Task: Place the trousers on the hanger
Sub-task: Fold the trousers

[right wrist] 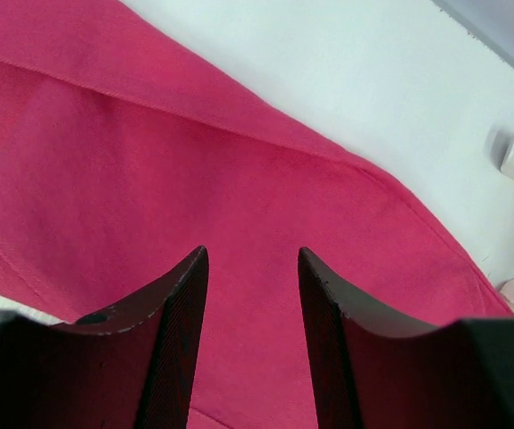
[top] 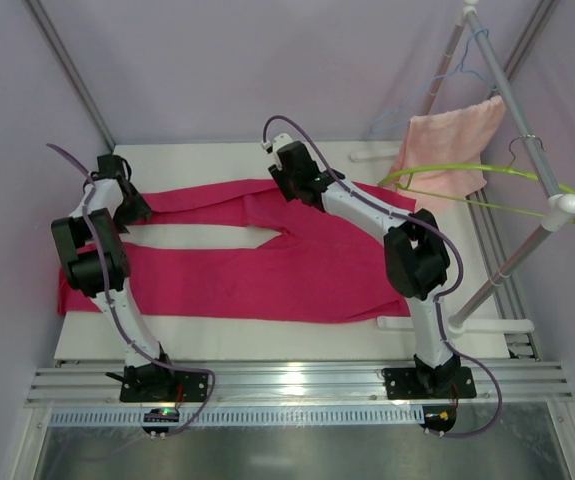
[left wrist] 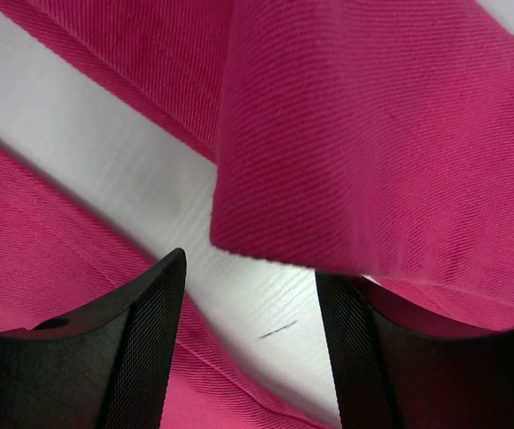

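Note:
The magenta trousers [top: 297, 265] lie spread on the white table [top: 217, 335], legs pointing left. My left gripper [top: 135, 208] is at the end of the upper leg. In the left wrist view this gripper [left wrist: 255, 268] is open over bare table, and the leg's hem [left wrist: 373, 134] drapes over the tip of its right finger [left wrist: 350, 357]. My right gripper [top: 285, 188] hovers over the upper leg near the crotch; in the right wrist view it [right wrist: 252, 252] stands part open well above the cloth [right wrist: 194, 161], nothing between the fingers. The lime-green hanger [top: 437, 168] hangs from the rack at the right.
A slanted grey rack pole [top: 512, 100] stands at the right with a pale salmon towel [top: 452, 140] and a light-blue wire hanger [top: 462, 70] on it. The rack's white foot [top: 487, 325] rests by the table's right edge. Walls close in on both sides.

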Controlling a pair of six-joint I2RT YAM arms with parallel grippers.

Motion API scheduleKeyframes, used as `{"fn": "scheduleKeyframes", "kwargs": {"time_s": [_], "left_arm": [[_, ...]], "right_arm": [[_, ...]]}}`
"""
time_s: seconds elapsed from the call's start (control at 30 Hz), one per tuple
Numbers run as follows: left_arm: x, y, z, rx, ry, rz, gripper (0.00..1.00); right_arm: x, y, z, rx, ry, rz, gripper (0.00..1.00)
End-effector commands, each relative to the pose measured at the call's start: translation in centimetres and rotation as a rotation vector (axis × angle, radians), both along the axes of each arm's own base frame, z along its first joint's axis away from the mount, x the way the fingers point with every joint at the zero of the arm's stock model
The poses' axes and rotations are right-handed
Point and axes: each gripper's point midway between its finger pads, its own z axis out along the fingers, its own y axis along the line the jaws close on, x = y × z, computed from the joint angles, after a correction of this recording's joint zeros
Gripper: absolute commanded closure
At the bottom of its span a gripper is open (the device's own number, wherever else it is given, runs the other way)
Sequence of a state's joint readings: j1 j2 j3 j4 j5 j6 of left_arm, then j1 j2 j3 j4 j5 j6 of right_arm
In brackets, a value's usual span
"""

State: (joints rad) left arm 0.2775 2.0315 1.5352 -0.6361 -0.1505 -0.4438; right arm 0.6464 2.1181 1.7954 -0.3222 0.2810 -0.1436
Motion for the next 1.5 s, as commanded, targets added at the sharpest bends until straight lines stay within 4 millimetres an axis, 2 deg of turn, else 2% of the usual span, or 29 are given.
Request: {"fn": "scheduleKeyframes", "kwargs": {"time_s": [0.0, 0.2, 0.43, 0.63, 0.73, 0.83, 0.87, 0.93, 0.97, 1.0, 1.1, 1.13, 1.27, 1.37, 1.4, 1.47], "left_arm": [[3.1, 1.2, 2.4, 0.068, -0.089, -0.019, 0.39], [4.2, 1.9, 2.9, 0.107, -0.096, -0.011, 0.39], [6.0, 3.8, 4.6, 0.190, -0.085, 0.006, 0.40], [7.6, 3.8, 4.4, 0.183, -0.087, -0.020, 0.42], [7.7, 3.6, 3.7, 0.176, -0.079, -0.028, 0.50], [7.9, 3.6, 3.5, 0.175, -0.083, -0.036, 0.63], [7.9, 3.6, 3.3, 0.175, -0.076, -0.037, 0.75], [8.1, 3.8, 3.6, 0.181, -0.079, -0.032, 0.88], [8.0, 3.9, 3.8, 0.184, -0.077, -0.025, 0.92], [7.9, 4.0, 3.9, 0.188, -0.066, -0.024, 0.94], [8.6, 5.2, 6.3, 0.251, -0.095, 0.010, 0.97], [9.5, 5.6, 7.4, 0.263, -0.129, 0.018, 0.96], [11.8, 5.9, 9.1, 0.262, -0.228, 0.038, 0.98], [13.0, 6.0, 9.0, 0.239, -0.272, 0.083, 0.99], [13.2, 6.1, 8.7, 0.235, -0.275, 0.095, 0.99], [13.9, 6.4, 7.7, 0.227, -0.269, 0.108, 0.98]], "right_arm": [[-0.7, 0.3, 4.1, 0.092, -0.048, 0.000, 0.52], [-1.5, 0.2, 3.8, 0.111, -0.028, -0.006, 0.52], [-1.8, -0.4, 3.9, 0.101, -0.019, -0.020, 0.52], [-2.1, -0.9, 4.1, 0.099, -0.030, -0.033, 0.52], [-2.1, -1.0, 4.2, 0.097, -0.033, -0.036, 0.52], [-2.0, -1.0, 4.6, 0.102, -0.041, -0.039, 0.52], [-2.1, -0.9, 4.6, 0.102, -0.039, -0.036, 0.52], [-2.1, -0.9, 5.0, 0.106, -0.045, -0.034, 0.52], [-2.0, -0.9, 5.0, 0.105, -0.046, -0.036, 0.52], [-2.0, -1.0, 5.1, 0.106, -0.047, -0.038, 0.52], [-2.2, -1.0, 5.5, 0.110, -0.044, -0.036, 0.52], [-2.3, -1.1, 5.6, 0.113, -0.042, -0.040, 0.52], [-2.7, -0.3, 5.7, 0.167, -0.025, -0.022, 0.52], [-2.2, 0.0, 4.5, 0.177, -0.016, -0.041, 0.52], [-1.7, 0.0, 4.7, 0.174, -0.027, -0.061, 0.52], [-0.7, -0.5, 3.3, 0.131, -0.020, -0.105, 0.52]]}}
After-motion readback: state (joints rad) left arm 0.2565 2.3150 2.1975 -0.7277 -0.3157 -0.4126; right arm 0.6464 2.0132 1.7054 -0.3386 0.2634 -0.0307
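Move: The far trouser leg's outer edge, near its hem, lies about 6 cm ahead of the open left hand and 3 cm to its left, roughly level with the low fingertips. The near leg's hem end is some 17 cm back and 13 cm left; the crotch is about 39 cm to the right and 3 cm back, both about 3 cm lower. From the right hand the far-leg edge is around 41 cm left, level fore and aft, and 11 cm below. The left fingers shut on the far leg near its hem and pinch the cloth, after travelling forward about 7 cm with some drift left and up, then dipping a little as they close. Keeping that grip, the left hand carries the leg end up and forward, some 5 to 6 cm each way, away from the near leg, tipping its fingers farther forward. ##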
